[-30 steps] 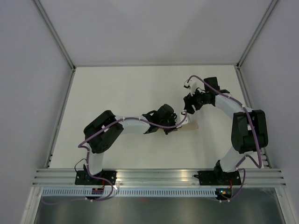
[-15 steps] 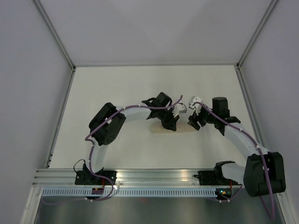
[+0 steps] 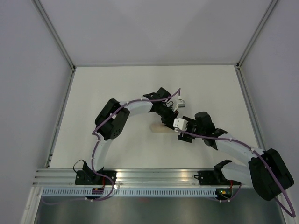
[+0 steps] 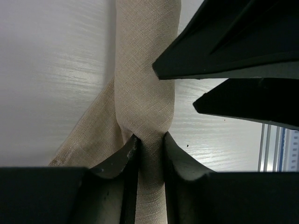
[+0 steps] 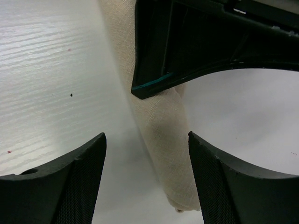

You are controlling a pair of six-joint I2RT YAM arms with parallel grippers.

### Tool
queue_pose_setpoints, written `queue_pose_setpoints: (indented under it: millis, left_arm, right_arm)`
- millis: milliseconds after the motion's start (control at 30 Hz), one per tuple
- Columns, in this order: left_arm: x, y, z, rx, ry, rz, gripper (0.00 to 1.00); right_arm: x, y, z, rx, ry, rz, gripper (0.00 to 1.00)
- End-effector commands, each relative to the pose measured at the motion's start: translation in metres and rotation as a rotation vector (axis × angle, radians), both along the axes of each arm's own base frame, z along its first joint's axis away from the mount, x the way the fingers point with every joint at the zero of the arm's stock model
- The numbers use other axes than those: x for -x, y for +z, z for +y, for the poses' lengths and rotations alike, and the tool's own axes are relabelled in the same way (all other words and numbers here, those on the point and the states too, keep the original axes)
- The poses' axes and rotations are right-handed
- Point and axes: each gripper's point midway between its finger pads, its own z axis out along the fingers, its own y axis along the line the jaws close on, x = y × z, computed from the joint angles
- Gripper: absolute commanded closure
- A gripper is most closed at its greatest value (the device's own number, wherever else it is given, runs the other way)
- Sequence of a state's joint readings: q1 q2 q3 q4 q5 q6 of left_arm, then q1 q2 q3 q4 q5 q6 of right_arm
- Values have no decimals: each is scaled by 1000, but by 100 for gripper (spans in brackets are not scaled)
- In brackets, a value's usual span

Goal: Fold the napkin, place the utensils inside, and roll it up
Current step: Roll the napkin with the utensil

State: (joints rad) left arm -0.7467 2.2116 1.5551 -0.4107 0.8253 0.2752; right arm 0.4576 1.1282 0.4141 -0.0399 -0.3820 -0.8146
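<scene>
The napkin is a tan cloth rolled into a narrow tube, lying on the white table with a loose flap spreading to one side. My left gripper is shut on the roll, both fingers pressed against the cloth. Seen from above, the left gripper covers part of the napkin. My right gripper is open, its fingers well apart on either side of the roll's free end, touching nothing. From above, the right gripper is just right of the roll. The utensils are hidden.
The white table is bounded by aluminium rails at the left, right and near edges. Both arm bases stand at the near edge. The two grippers sit very close together at mid-table.
My right arm has swung from the back right down to the roll and now straddles its end. The left arm has turned and shifted back slightly, still holding the napkin.
</scene>
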Motion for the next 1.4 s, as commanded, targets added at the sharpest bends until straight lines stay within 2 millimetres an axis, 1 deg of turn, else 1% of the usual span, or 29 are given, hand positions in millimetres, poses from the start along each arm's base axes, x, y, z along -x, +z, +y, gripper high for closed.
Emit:
queue_pose_setpoints:
  millis: [0,200,267,300,400,433,500,533,600,633,667,700,767,800,867,900,933,967,1000,1033,1067,1100,1133,1167,1200,1233,1267,1333,1367]
  left_arm:
    - [33,-55,29,-195,14,181,72]
    - [32,-55,28,-192,7,195,69]
    - [32,-53,27,-194,6,196,67]
    - [32,-54,27,-193,5,197,66]
    - [20,-49,27,-185,45,171,60]
    - [13,-40,26,-165,64,153,55]
    - [-6,-29,24,-119,149,110,50]
    - [-16,-7,21,-57,170,74,48]
    - [-37,12,23,20,252,47,46]
    - [-43,35,23,71,268,15,45]
    - [-50,42,23,109,313,7,44]
    - [-62,49,29,114,370,-31,35]
    - [-71,71,37,151,446,-84,34]
    - [-92,76,42,148,545,-173,34]
    - [-103,90,55,149,650,-238,34]
    - [-119,98,65,152,744,-309,34]
    - [-122,103,71,160,784,-333,34]
    - [-117,96,80,148,813,-337,35]
    - [-120,115,88,188,864,-387,35]
    - [-124,128,91,240,900,-430,35]
    - [-116,116,101,230,930,-426,35]
    - [-115,122,108,250,958,-448,35]
    - [-118,146,115,320,1011,-503,35]
    - [-109,134,126,310,1036,-496,35]
    - [-105,138,130,330,1050,-509,34]
    - [-102,151,138,366,1084,-537,34]
    - [-94,146,142,378,1081,-539,34]
    - [-88,152,148,398,1093,-569,34]
    - [-84,148,149,381,1081,-594,34]
  right_arm:
    - [-19,3,4,31,1,-105,24]
    - [-25,-11,6,77,5,-125,27]
    - [-25,-15,8,85,12,-109,32]
    - [-25,-16,9,88,14,-104,35]
    - [-26,-18,9,100,13,-80,56]
    - [-26,-17,11,97,21,-74,64]
    - [-22,-20,10,111,29,-42,71]
    - [-24,-17,11,109,30,-41,79]
    - [-19,-22,10,120,40,-3,81]
    - [-15,-24,9,131,48,20,83]
    - [-13,-25,9,128,59,35,83]
    - [-11,-26,9,130,66,48,83]
    - [-8,-27,9,133,81,84,83]
    - [-7,-27,10,132,91,95,83]
    - [-6,-29,9,141,99,133,84]
    - [-4,-29,10,140,109,167,84]
    - [-3,-29,10,141,116,183,84]
    - [-4,-29,9,140,121,201,84]
    - [-2,-29,11,128,134,227,84]
    - [-2,-29,11,136,142,276,84]
    - [-5,-29,9,136,143,298,84]
    - [-6,-30,7,137,147,325,84]
    - [-6,-33,8,146,158,390,84]
    - [-9,-34,4,147,151,420,84]
    - [-10,-36,3,154,168,442,84]
    - [-11,-38,3,157,175,505,84]
    - [-12,-40,-1,159,171,537,84]
    - [-14,-46,-4,175,188,610,84]
    - [-16,-48,-6,178,187,637,84]
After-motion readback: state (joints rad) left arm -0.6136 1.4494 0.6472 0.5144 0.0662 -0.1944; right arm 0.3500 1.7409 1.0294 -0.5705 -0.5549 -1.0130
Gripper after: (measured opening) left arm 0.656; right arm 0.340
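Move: My left hand is still pinching the rolled napkin right around its middle, with the loose flap about 4 cm ahead and 3 cm left of that hand, lying on the table. From my open right hand the roll's middle is some 9 cm left, 2 cm ahead and 3 cm down. The roll's right end lies about 3 cm to the right hand's right, 2 cm ahead and 3 cm below. I ease my right hand about 2 cm forward and 2 cm down over the roll's right part and close its fingers to pinch it, while my left fingers open and let go. Then my left hand leaves forward and left, rising about 10 cm and swinging counter-clockwise, and ends mostly leftward. Keeping its pinch, my right hand tips over forward nearly 30 degrees and carries on 3 cm forward. ##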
